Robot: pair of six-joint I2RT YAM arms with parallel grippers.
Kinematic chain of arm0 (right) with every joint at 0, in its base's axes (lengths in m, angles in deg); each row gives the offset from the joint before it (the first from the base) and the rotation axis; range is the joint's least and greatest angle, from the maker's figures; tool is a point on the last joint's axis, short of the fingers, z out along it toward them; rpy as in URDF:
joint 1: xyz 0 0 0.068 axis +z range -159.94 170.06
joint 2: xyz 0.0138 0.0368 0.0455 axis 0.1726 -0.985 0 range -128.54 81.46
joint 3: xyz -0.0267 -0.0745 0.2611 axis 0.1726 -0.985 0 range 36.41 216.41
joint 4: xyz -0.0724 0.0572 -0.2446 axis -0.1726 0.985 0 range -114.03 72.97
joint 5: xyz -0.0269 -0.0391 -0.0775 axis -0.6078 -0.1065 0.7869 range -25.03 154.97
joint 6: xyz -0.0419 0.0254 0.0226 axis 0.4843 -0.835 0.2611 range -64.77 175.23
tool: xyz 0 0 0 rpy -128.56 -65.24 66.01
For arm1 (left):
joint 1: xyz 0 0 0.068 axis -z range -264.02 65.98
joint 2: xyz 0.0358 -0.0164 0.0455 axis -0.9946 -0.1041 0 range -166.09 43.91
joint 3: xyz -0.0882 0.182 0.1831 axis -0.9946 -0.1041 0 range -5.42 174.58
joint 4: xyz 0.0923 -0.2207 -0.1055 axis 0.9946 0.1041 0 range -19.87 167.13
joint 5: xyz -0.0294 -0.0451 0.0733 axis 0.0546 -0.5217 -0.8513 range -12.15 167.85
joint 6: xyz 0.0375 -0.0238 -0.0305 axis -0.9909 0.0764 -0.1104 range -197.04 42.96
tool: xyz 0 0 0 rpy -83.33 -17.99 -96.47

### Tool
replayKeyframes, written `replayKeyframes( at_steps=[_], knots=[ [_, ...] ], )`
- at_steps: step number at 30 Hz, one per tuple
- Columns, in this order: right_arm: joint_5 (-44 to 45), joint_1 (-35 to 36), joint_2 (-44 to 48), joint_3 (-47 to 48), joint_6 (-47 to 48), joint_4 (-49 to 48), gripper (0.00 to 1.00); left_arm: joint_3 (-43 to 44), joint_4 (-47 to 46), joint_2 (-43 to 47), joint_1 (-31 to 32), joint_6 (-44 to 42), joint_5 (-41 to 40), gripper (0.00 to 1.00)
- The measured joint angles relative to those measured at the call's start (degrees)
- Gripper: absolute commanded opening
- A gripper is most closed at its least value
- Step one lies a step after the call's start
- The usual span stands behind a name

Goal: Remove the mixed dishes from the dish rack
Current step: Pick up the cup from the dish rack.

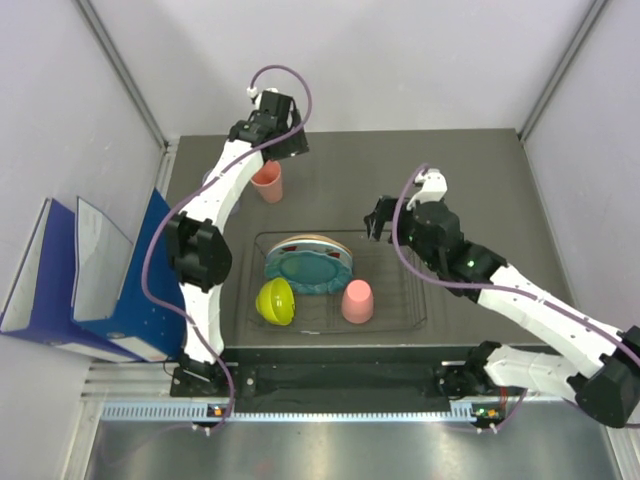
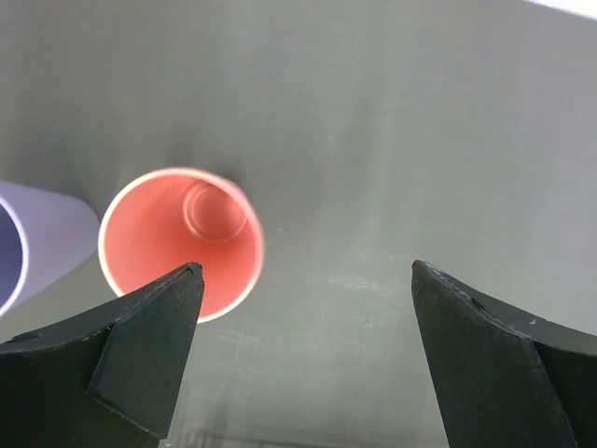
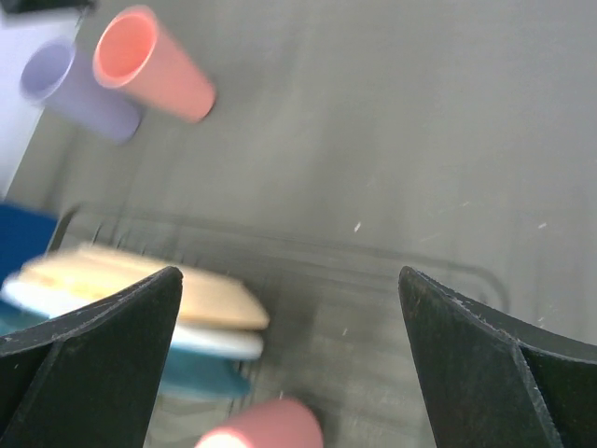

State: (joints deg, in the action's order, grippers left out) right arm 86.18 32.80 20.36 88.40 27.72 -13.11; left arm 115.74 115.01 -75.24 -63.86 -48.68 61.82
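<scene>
The dish rack [image 1: 402, 292] sits mid-table and holds upright plates: a peach plate [image 3: 159, 285], a white plate [image 3: 213, 342] and a teal scalloped plate [image 1: 305, 270]. A yellow-green bowl [image 1: 276, 301] leans at its front left, and a pink cup [image 1: 357, 301] stands upside down beside it. At the back left, a salmon cup [image 1: 267, 183] stands upright on the table next to a lavender cup [image 2: 42, 238]. My left gripper [image 2: 306, 271] hangs open above the table just right of the salmon cup, holding nothing. My right gripper [image 3: 287, 280] is open and empty over the rack's back right.
Blue binders [image 1: 90, 290] lie off the table's left edge. White walls close in the back and both sides. The rack's thin wire rim [image 3: 373, 264] runs under my right gripper.
</scene>
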Motion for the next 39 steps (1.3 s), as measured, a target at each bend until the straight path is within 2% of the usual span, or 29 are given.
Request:
replayKeyframes(
  at_steps=[4, 11, 18, 21, 24, 25, 27, 30, 31, 33, 34, 35, 37, 38, 39],
  knots=[
    [1.70, 6.29, 2.58, -2.95, 0.46, 1.14, 0.99, -3.67, -3.58, 4.37, 2.27, -0.31, -0.94, 0.98],
    [6.12, 20.65, 3.82, -9.68, -2.93, 5.16, 1.00, -9.35, -10.71, 16.22, 10.16, -1.77, -3.48, 0.99],
    [8.87, 25.14, -6.08, -9.46, -5.11, 5.27, 1.00, -10.49, -14.01, 23.26, 16.33, -3.13, -5.55, 0.99],
    [8.92, 25.83, -9.14, -9.46, -5.79, 5.42, 0.96, -12.59, -14.36, 26.03, 17.29, -3.45, -6.10, 0.99],
    [8.94, 26.88, -10.29, -9.46, -6.84, 5.44, 0.82, -15.13, -14.71, 28.46, 17.35, -3.85, -6.86, 0.99],
    [8.98, 27.30, -10.34, -9.46, -7.28, 5.46, 0.74, -15.87, -14.69, 29.14, 17.35, -3.98, -7.21, 0.99],
    [9.73, 28.33, -10.34, -9.46, -8.07, 5.53, 0.67, -16.87, -14.82, 29.90, 17.29, -4.24, -7.67, 0.99],
    [11.43, 30.12, -10.05, -9.44, -9.18, 6.49, 0.51, -17.75, -14.93, 30.21, 17.29, -4.37, -7.89, 0.98],
    [11.89, 30.53, -9.84, -9.42, -9.38, 6.84, 0.42, -18.05, -14.93, 30.21, 17.29, -4.39, -7.89, 0.99],
    [12.98, 31.39, -9.16, -8.85, -10.10, 8.98, 0.34, -18.69, -14.91, 30.21, 17.29, -4.46, -7.89, 0.99],
    [13.51, 31.63, -8.76, -8.46, -10.23, 9.79, 0.27, -18.93, -14.91, 30.21, 17.29, -4.46, -7.87, 0.99],
    [14.16, 31.93, -8.22, -7.80, -10.38, 11.02, 0.26, -19.10, -14.91, 30.21, 17.29, -4.48, -7.89, 0.99],
    [16.55, 33.07, -6.49, -5.27, -10.69, 14.62, 0.12, -19.30, -14.95, 30.21, 17.29, -4.50, -7.89, 0.98],
    [17.44, 33.66, -5.49, -4.09, -10.69, 16.04, 0.09, -19.32, -14.95, 30.21, 17.29, -4.55, -7.89, 0.98],
    [19.82, 34.82, -4.04, -2.10, -10.45, 18.14, 0.00, -19.34, -14.97, 30.21, 17.29, -4.55, -7.89, 0.98]
  ],
)
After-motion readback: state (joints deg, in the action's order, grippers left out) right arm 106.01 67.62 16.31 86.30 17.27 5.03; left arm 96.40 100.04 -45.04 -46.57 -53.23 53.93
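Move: From the right gripper, open and empty, the upside-down pink cup in the dish rack lies about 13 cm back, 7 cm to the left and 17 cm below. The plates stand roughly 6 cm back and 18 cm to the left of this gripper, and the green bowl about 13 cm back and 26 cm left, both some 15 to 18 cm lower. From the left gripper that same cup is about 33 cm back, 17 cm right and 14 cm below. Bring the open right gripper back and down to the left onto the rack's pink cup, about 14 cm lower, tipping and rolling the wrist and turning it some 15 degrees counter-clockwise; pinch the cup near its upturned base from both sides, then start raising it. Meanwhile draw the empty left gripper up, back and a little right, away from the cup already standing on the table, tipping its fingers up. ##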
